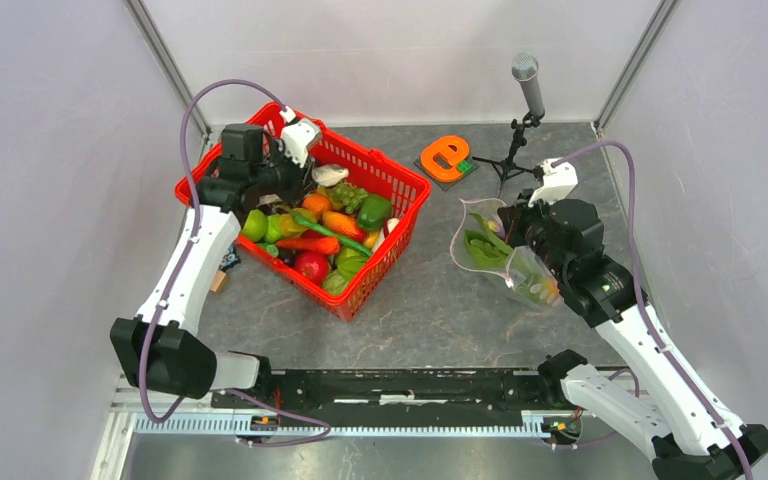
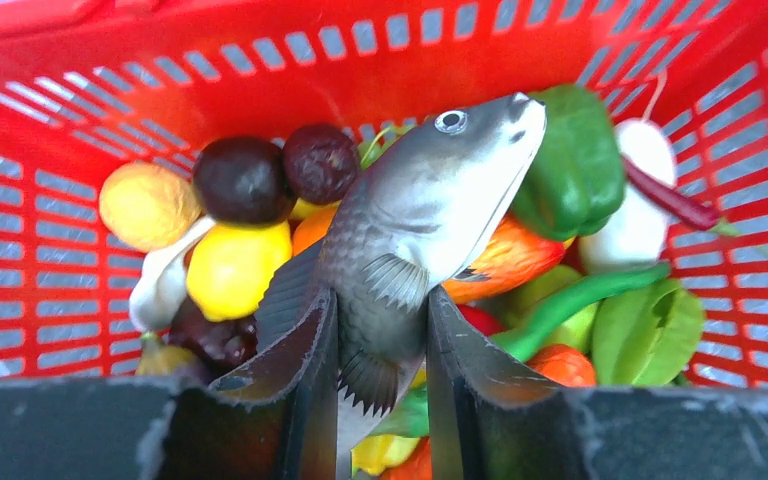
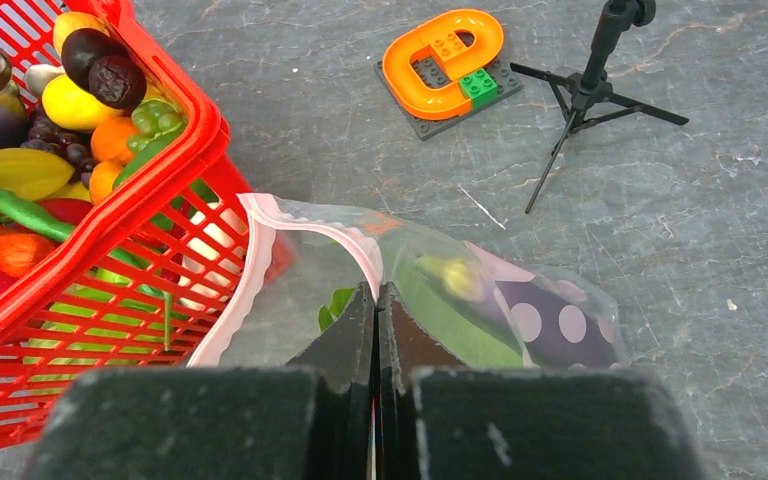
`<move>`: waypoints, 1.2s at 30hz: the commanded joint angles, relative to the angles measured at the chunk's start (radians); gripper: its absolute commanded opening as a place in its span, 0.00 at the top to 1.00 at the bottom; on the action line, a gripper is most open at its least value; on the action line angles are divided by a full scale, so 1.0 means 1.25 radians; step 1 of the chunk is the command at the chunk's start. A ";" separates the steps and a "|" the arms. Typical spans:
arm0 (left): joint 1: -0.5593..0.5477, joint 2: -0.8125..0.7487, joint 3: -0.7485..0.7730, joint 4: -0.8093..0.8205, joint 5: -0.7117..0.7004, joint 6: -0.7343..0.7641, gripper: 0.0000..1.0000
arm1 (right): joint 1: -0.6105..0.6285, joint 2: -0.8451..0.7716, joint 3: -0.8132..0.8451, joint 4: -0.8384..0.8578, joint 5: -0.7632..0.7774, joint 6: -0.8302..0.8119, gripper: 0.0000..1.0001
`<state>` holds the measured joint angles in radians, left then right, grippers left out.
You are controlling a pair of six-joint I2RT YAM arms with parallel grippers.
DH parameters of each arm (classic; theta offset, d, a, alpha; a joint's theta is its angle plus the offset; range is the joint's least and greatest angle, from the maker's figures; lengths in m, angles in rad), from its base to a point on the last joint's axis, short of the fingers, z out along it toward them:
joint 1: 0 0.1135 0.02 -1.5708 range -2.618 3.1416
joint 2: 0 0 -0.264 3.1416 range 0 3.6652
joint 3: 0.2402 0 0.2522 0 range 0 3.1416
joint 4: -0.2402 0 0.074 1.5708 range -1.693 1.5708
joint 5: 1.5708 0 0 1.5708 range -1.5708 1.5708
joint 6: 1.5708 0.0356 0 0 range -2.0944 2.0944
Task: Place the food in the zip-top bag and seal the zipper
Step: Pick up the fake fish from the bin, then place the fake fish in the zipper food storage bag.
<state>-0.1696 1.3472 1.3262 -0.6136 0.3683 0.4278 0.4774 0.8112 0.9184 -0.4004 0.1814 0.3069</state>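
Toy food (image 1: 320,230) fills the red mesh basket (image 1: 400,215) at the back left. My left gripper (image 2: 380,300) is down inside it, shut on the middle of a grey toy fish (image 2: 410,200) whose head points away from the camera. The clear, dotted zip-top bag (image 1: 520,270) lies right of the basket with green leafy food (image 3: 450,320) inside. Its pinkish zipper (image 3: 250,270) curves open at the mouth. My right gripper (image 3: 376,290) is shut on the zipper edge, holding the mouth up.
An orange e-shaped toy on a grey baseplate (image 1: 447,157) sits at the back. A microphone on a small tripod (image 1: 527,85) stands just right of it, close behind the bag. Pale walls enclose the table on three sides.
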 commanded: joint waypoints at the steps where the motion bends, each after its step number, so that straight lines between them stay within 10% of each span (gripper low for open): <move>1: 0.001 -0.058 -0.020 0.119 0.129 -0.107 0.89 | 0.001 -0.010 -0.002 0.048 -0.010 0.017 0.99; 15: -0.132 -0.147 -0.084 0.457 0.430 -0.383 0.89 | 0.001 -0.026 -0.035 0.095 -0.028 0.056 0.99; 24: -0.460 -0.007 0.143 0.011 -0.042 -0.083 0.90 | 0.002 -0.037 -0.040 0.102 -0.029 0.070 0.99; 36: -0.647 0.164 0.269 -0.045 -0.289 -0.081 0.91 | 0.001 -0.053 -0.057 0.112 -0.038 0.087 0.99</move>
<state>-0.9176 1.4860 1.5578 -0.6216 0.1596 0.2871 0.4774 0.7708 0.8539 -0.3206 0.1471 0.3965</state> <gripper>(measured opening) 0.360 0.011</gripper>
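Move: The open mouth of the zip-top bag, where the fake fish is headed, lies about 32 cm to the left hand's right, 9 cm back and some 5 cm lower. The green pepper in the red basket is roughly 14 cm right, 3 cm back and 16 cm below; the orange block loop stands about 29 cm right, 8 cm farther out and 23 cm down. From the right hand the bag mouth is about 5 cm left, 4 cm back and 4 cm down. The fake fish, still pinched in the left hand, is carried right about 24 cm and back about 12, out of the basket towards the bag mouth. The hand first climbs some 11 cm, then sinks about 7, turning some 30 degrees clockwise. The right hand stays put, keeping its pinch on the bag's rim. ##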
